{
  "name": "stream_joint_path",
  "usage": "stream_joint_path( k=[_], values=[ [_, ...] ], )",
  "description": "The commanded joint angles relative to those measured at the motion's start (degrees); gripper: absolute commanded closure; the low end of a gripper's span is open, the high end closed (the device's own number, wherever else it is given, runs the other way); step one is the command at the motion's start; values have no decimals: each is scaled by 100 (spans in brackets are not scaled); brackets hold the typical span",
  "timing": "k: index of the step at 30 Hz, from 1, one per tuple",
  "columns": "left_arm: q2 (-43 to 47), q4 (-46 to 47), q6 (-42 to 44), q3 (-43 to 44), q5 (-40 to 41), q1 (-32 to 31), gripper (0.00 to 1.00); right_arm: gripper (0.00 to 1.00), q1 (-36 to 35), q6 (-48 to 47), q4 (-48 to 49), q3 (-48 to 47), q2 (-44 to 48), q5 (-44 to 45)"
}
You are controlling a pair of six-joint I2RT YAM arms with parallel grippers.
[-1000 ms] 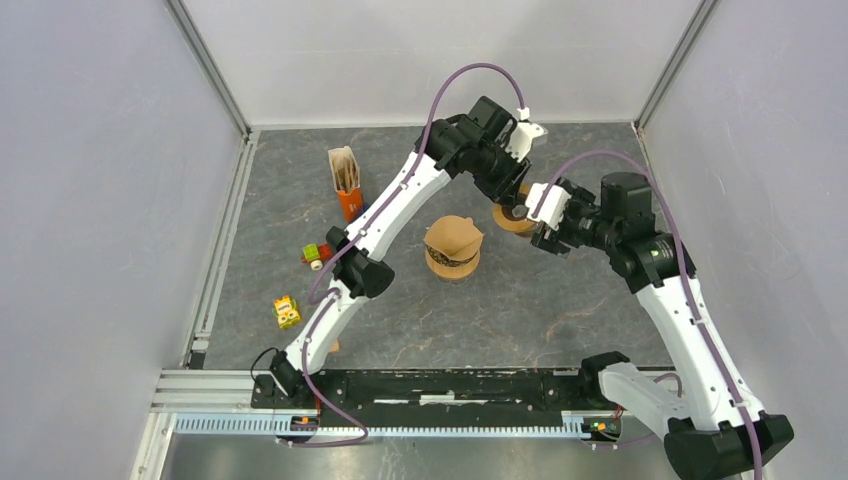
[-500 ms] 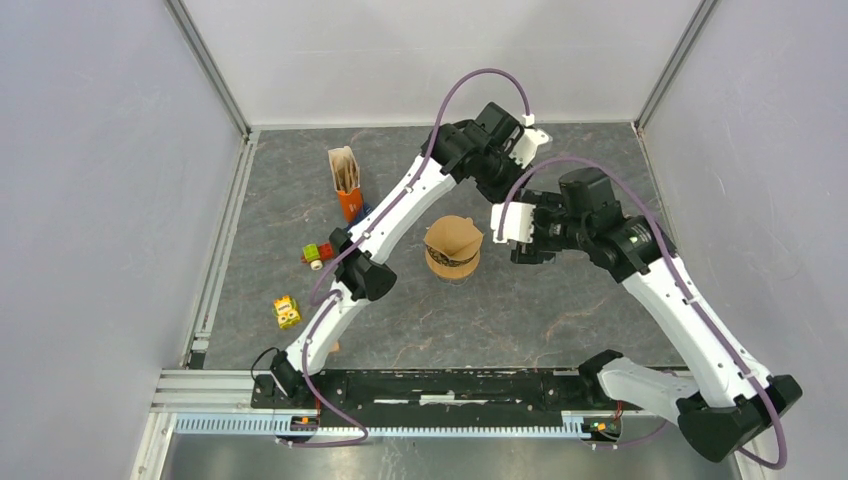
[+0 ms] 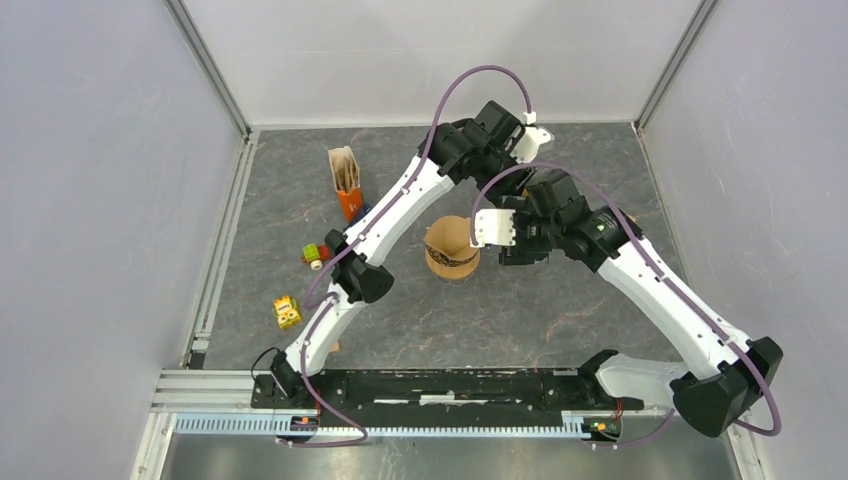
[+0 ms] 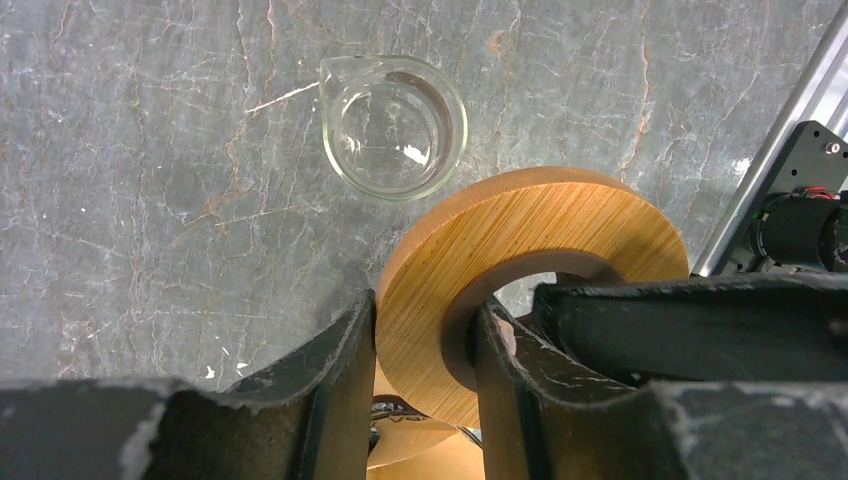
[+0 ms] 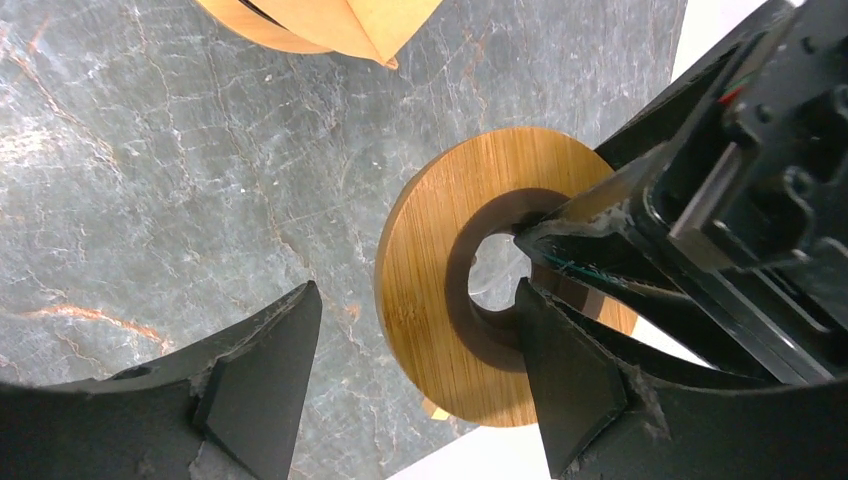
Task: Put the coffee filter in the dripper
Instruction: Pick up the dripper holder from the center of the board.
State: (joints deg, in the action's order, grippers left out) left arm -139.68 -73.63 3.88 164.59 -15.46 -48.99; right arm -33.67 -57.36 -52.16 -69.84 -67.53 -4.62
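A brown paper coffee filter (image 3: 452,238) lies on a round piece with a dark band (image 3: 450,262) at the table's middle; I cannot tell whether that piece is the dripper. Its tan edge also shows in the right wrist view (image 5: 330,22). My left gripper (image 4: 425,305) is shut on a wooden ring (image 4: 450,250), one finger outside the rim and one in the hole. In the top view the right arm covers the ring. My right gripper (image 5: 415,390) hangs open above the same wooden ring (image 5: 430,270), just right of the filter (image 3: 508,248).
A small glass beaker (image 4: 393,125) with a spout stands beyond the ring. An orange holder with tan papers (image 3: 345,182) is at the back left. Small toy blocks (image 3: 315,255) (image 3: 287,312) lie to the left. Grey walls close in both sides.
My right arm has turned and shifted a little left, over the wooden ring. The ring is now hidden beneath it from above. The left arm has barely moved.
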Motion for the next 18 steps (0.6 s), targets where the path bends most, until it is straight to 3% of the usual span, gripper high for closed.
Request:
stream_joint_path(
  k=[1, 9, 15, 18],
  values=[
    [484, 103, 87, 4, 43, -91, 85, 23, -52, -66, -21, -109, -102, 324],
    [543, 98, 127, 3, 99, -131, 85, 33, -208, -26, -154, -187, -295, 427],
    [540, 103, 191, 29, 240, -154, 85, 50, -245, 6, -237, -284, -379, 567],
    [529, 103, 206, 38, 263, -148, 84, 63, -240, 42, -228, -286, -388, 578]
  ],
)
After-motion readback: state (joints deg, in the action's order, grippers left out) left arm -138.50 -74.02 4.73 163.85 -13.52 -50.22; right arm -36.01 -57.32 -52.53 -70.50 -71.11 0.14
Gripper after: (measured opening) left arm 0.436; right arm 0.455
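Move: The wooden dripper holder is still pinched by the left hand, its middle about 3 cm back from that hand and level with it. From the right hand the same middle lies some 3 cm ahead, at the same height, with the near rim already between the open fingers. The dripper with its filter stands roughly 9 cm to the right hand's left, 2 cm nearer the base and 13 cm lower; the glass beaker is about 19 cm to its right, 2 cm farther out and 18 cm down. The right hand closes its fingers from wide open to about half open over the near rim of the dripper holder, one in the hole and one outside, to pinch the ring opposite the left hand's grip; as it does so it sinks about 1.5 cm, edges slightly forward and rolls some 5 degrees, its left side dipping. The left hand keeps its pinch on the far rim and holds the ring up for it, easing not quite 1 cm back towards the right hand and about half a centimetre up. ##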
